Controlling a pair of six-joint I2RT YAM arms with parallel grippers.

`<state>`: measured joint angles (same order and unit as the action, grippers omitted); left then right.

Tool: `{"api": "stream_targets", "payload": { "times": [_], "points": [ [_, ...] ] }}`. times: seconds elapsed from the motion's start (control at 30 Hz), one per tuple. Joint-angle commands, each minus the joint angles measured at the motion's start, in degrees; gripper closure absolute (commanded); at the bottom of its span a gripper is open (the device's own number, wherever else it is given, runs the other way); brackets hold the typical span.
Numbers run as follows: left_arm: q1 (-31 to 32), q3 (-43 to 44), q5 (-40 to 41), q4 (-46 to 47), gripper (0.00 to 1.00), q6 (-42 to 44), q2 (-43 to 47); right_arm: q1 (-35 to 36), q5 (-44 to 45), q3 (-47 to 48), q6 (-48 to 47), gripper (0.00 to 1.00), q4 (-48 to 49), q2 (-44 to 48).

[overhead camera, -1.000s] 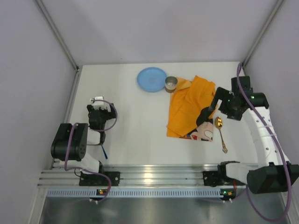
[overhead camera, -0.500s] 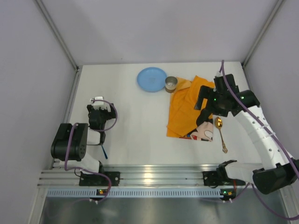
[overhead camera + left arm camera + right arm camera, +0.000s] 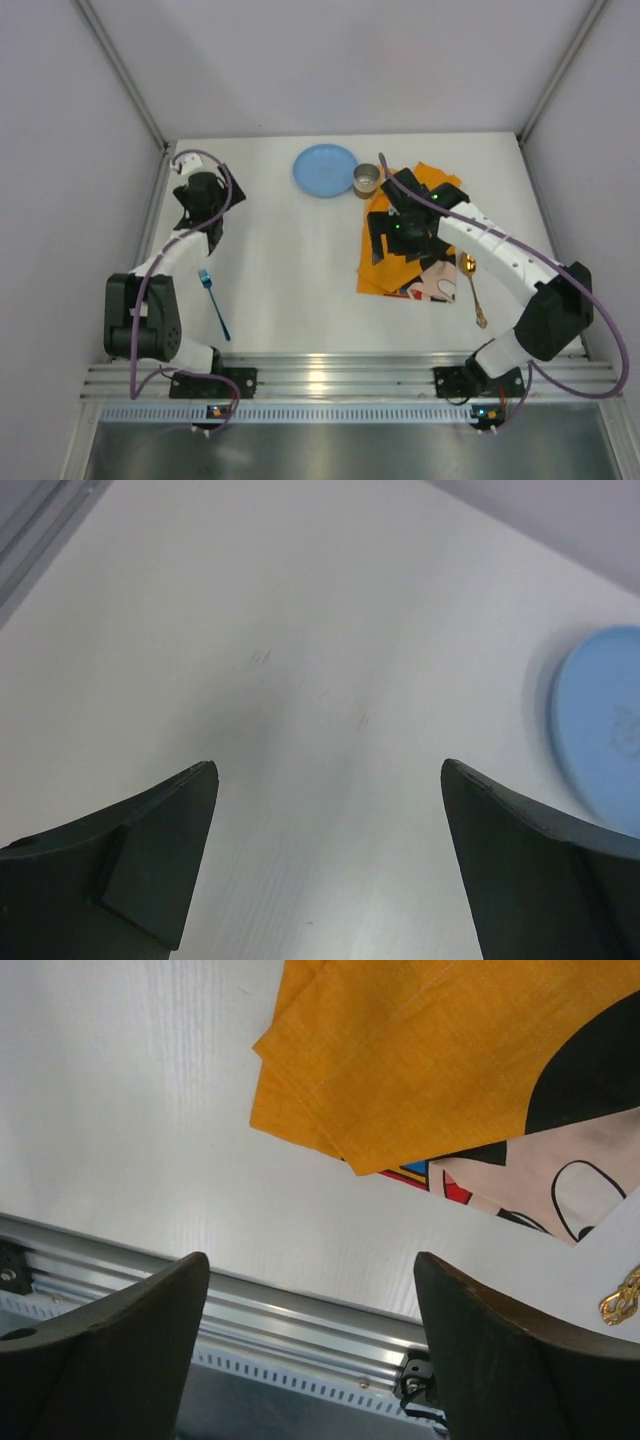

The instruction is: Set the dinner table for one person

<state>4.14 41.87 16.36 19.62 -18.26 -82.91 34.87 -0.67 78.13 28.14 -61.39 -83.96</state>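
Note:
The dinner table (image 3: 285, 270) is a white tabletop. At its far middle lies a blue plate (image 3: 325, 170) (image 3: 605, 730), with a small metal cup (image 3: 367, 180) beside it. An orange Mickey Mouse cloth (image 3: 395, 265) (image 3: 420, 1060) is spread right of centre. A gold spoon (image 3: 472, 290) (image 3: 622, 1300) lies to its right, and a blue fork (image 3: 213, 303) lies near the left. My right gripper (image 3: 388, 245) (image 3: 310, 1260) hangs open above the cloth, empty and facing the near edge. Over bare table at the far left, my left gripper (image 3: 205, 205) (image 3: 328, 770) is open and empty.
An aluminium rail (image 3: 320, 380) (image 3: 300, 1330) runs along the near edge with both arm bases on it. Grey walls with metal corner posts (image 3: 120, 70) close in the left, far and right sides.
My right arm has swung left from beside the spoon to above the cloth. My left arm has stretched out towards the far left, uncovering the blue fork.

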Motion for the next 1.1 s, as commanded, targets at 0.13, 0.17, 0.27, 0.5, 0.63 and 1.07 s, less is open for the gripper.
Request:
{"api": "stream_targets", "payload": {
  "times": [0.13, 0.17, 0.27, 0.5, 0.63, 1.07],
  "points": [
    [-1.2, 18.4, -8.3, -41.1, 0.01, -19.4, -8.2, 2.0, 0.5, 1.2, -2.5, 0.33, 7.1, -10.1],
    [-1.2, 17.6, -9.5, -40.3, 0.01, -20.0, -5.6, 2.0, 0.5, 1.2, -2.9, 0.34, 7.5, -11.1],
    [-1.2, 13.3, -14.1, -38.3, 0.01, -21.5, 1.2, 3.0, 2.2, 0.8, -4.1, 0.34, 9.4, -14.7],
    [-0.3, 12.0, -21.1, -44.3, 0.01, -21.0, 11.9, 6.3, 4.5, 2.1, -3.1, 0.35, 14.0, -21.4],
    [0.1, 12.5, -20.3, -48.7, 0.01, -18.8, 16.2, 7.3, 5.1, 5.8, -2.6, 0.40, 15.1, -26.2],
    [0.1, 12.7, -20.4, -55.2, 0.03, -14.4, 19.1, 10.7, 7.3, 9.0, -0.1, 0.63, 14.9, -34.1]
  ]
}}
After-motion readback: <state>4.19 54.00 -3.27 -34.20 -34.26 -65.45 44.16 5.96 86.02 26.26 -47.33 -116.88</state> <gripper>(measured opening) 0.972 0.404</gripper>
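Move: About 8 cm to the right hand's left, 5 cm ahead and some 16 cm below lies the napkin's left corner, a flap of orange cloth. The cup stands roughly 21 cm beyond that corner and 2 cm to its right; the spoon is some 17 cm to the right hand's right, about level with it. For the left hand the corner is about 34 cm right, 14 cm back and 13 cm down, and the fork some 24 cm back and 3 cm right. Sinking about 15 cm while swinging some 8 cm left and 5 cm forward, the right hand comes down to straddle the napkin's left corner, its fingers closing from nearly wide to under half open, one tip beside the cloth and one over it. The empty, open left hand reaches slightly forward, then draws back about 15 cm and right towards the fork, dipping and rising again as its fingers tip down some 25 degrees. ##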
